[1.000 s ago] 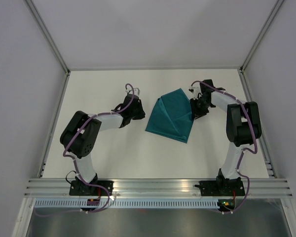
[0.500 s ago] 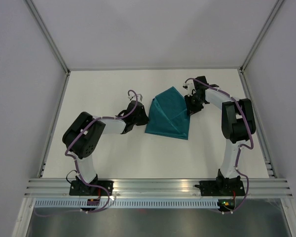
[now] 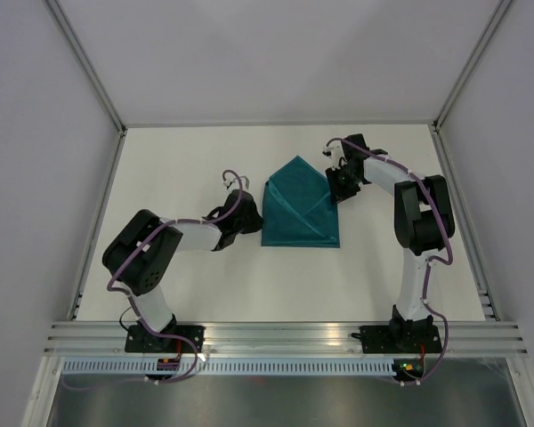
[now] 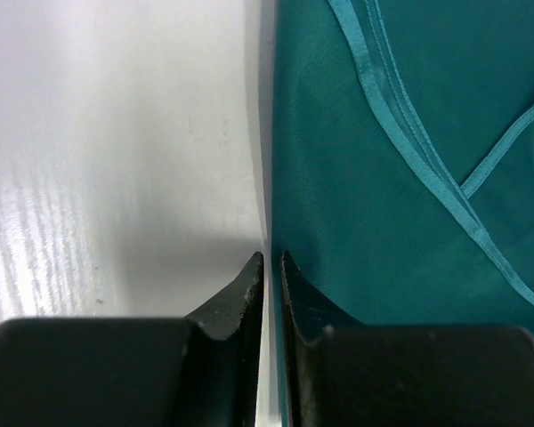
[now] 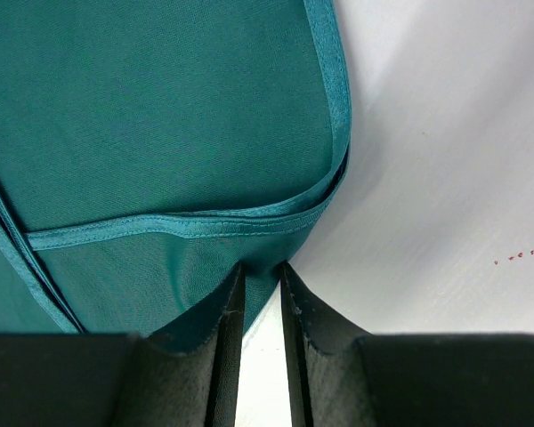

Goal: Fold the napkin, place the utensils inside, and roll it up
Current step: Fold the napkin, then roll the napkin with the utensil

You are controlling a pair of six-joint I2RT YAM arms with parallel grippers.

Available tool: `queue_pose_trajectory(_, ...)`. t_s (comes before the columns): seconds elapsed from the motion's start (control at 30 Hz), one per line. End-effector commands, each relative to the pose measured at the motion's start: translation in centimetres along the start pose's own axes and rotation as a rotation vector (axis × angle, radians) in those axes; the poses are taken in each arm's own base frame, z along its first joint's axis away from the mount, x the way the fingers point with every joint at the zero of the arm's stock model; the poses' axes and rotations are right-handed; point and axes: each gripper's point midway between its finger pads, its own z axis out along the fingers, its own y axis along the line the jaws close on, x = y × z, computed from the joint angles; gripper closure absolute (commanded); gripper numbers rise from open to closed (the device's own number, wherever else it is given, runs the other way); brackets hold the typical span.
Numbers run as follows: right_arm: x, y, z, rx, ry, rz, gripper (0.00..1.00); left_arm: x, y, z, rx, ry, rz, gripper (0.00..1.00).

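Observation:
The teal napkin (image 3: 300,212) lies folded on the white table (image 3: 178,160), pointed at the far end and straight along its near edge. My left gripper (image 3: 249,220) is low at its left edge. In the left wrist view the jaws (image 4: 269,258) are all but closed, with the napkin's (image 4: 409,178) edge running between them. My right gripper (image 3: 341,187) is at the napkin's right corner. In the right wrist view its jaws (image 5: 261,267) pinch the hemmed fold of the napkin (image 5: 160,116). The utensils are out of view.
Metal frame posts (image 3: 102,178) run along the table's left and right sides. An aluminium rail (image 3: 285,334) carrying both arm bases crosses the near edge. White walls enclose the back.
The napkin has turned from skewed to square with the table and shifted slightly left. The right gripper swung left and away with its corner. The left gripper moved in to the napkin's left edge.

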Motion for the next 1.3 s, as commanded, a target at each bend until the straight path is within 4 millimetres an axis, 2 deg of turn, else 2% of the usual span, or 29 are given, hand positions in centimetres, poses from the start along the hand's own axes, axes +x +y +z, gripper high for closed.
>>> queue_pose_trajectory(0.0, 0.6, -0.2, 0.3, 0.025, 0.024, 0.003, 0.71, 0.2, 1.5, -0.9, -0.074, -0.002, -0.015, 0.80)
queue_pose_trajectory(0.2, -1.8, 0.3, -3.6, 0.034, -0.080, -0.032, 0.64, -2.0, 1.7, -2.1, -0.086, -0.062, -0.005, 0.69)
queue_pose_trajectory(0.33, -3.7, 0.4, -7.6, 0.058, -0.174, -0.088, 0.56, -4.4, 0.9, -3.8, -0.064, -0.117, 0.015, 0.64)
queue_pose_trajectory(0.4, -3.7, 0.3, -8.6, 0.066, -0.195, -0.147, 0.54, -5.2, 1.0, -4.5, -0.062, -0.132, 0.023, 0.62)
queue_pose_trajectory(0.43, -4.2, 1.0, -9.9, 0.042, -0.233, -0.183, 0.53, -6.1, 0.6, -5.4, -0.046, -0.159, 0.021, 0.62)
queue_pose_trajectory(0.5, -4.1, 2.0, -11.2, 0.007, -0.268, -0.271, 0.52, -6.9, 0.5, -6.3, -0.039, -0.176, 0.027, 0.60)
queue_pose_trajectory(0.57, -3.7, 3.3, -11.6, -0.037, -0.277, -0.340, 0.50, -8.7, 0.2, -7.7, -0.019, -0.217, 0.013, 0.60)
queue_pose_trajectory(0.6, -3.2, 3.8, -11.6, -0.053, -0.272, -0.374, 0.51, -8.9, 0.0, -8.2, 0.000, -0.212, 0.007, 0.59)
queue_pose_trajectory(0.67, -2.6, 5.7, -11.9, -0.086, -0.275, -0.496, 0.50, -11.1, -0.3, -9.8, 0.040, -0.255, -0.026, 0.57)
queue_pose_trajectory(0.7, -1.7, 6.3, -11.5, -0.099, -0.257, -0.529, 0.50, -11.4, -0.6, -10.3, 0.064, -0.242, -0.034, 0.56)
queue_pose_trajectory(0.73, -1.4, 7.6, -11.5, -0.114, -0.263, -0.589, 0.50, -12.8, -0.9, -11.2, 0.082, -0.272, -0.047, 0.55)
queue_pose_trajectory(0.8, 0.0, 9.4, -10.9, -0.143, -0.249, -0.692, 0.50, -15.0, -2.2, -13.5, 0.123, -0.318, -0.043, 0.53)
queue_pose_trajectory(0.87, 0.6, 10.4, -10.4, -0.146, -0.249, -0.767, 0.50, -16.2, -2.8, -14.8, 0.139, -0.347, -0.037, 0.51)
queue_pose_trajectory(0.9, 1.7, 11.6, -9.8, -0.164, -0.231, -0.815, 0.50, -17.5, -3.7, -16.3, 0.169, -0.382, -0.030, 0.51)
queue_pose_trajectory(0.97, 2.4, 12.4, -9.2, -0.163, -0.229, -0.885, 0.50, -17.8, -4.1, -17.2, 0.176, -0.378, -0.019, 0.50)
queue_pose_trajectory(1.0, 3.8, 13.1, -8.5, -0.159, -0.204, -0.923, 0.50, -18.4, -4.5, -18.0, 0.188, -0.393, -0.010, 0.50)
queue_pose_trajectory(1.07, 4.4, 13.8, -7.8, -0.142, -0.206, -0.980, 0.50, -18.5, -4.5, -18.4, 0.183, -0.392, 0.001, 0.50)
queue_pose_trajectory(1.1, 5.6, 14.6, -7.2, -0.152, -0.189, -1.019, 0.50, -18.8, -4.5, -18.7, 0.179, -0.399, 0.013, 0.50)
queue_pose_trajectory(1.27, 6.6, 15.3, -5.8, -0.141, -0.181, -1.069, 0.47, -18.6, -4.2, -19.0, 0.165, -0.395, 0.029, 0.50)
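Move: The right hand, at the napkin's right edge, goes for its near edge, about 14 cm back and 7 cm to its left, a centimetre lower. The near right corner lies some 14 cm straight back, the far corner about 14 cm ahead and 12 cm left. From the left hand, at the napkin's left edge, that near-edge spot is roughly 8 cm back and 17 cm to the right. Both hands open; right arcs back-left some 18 cm towards the napkin's near edge, turning counter-clockwise; left rises 26 cm. ##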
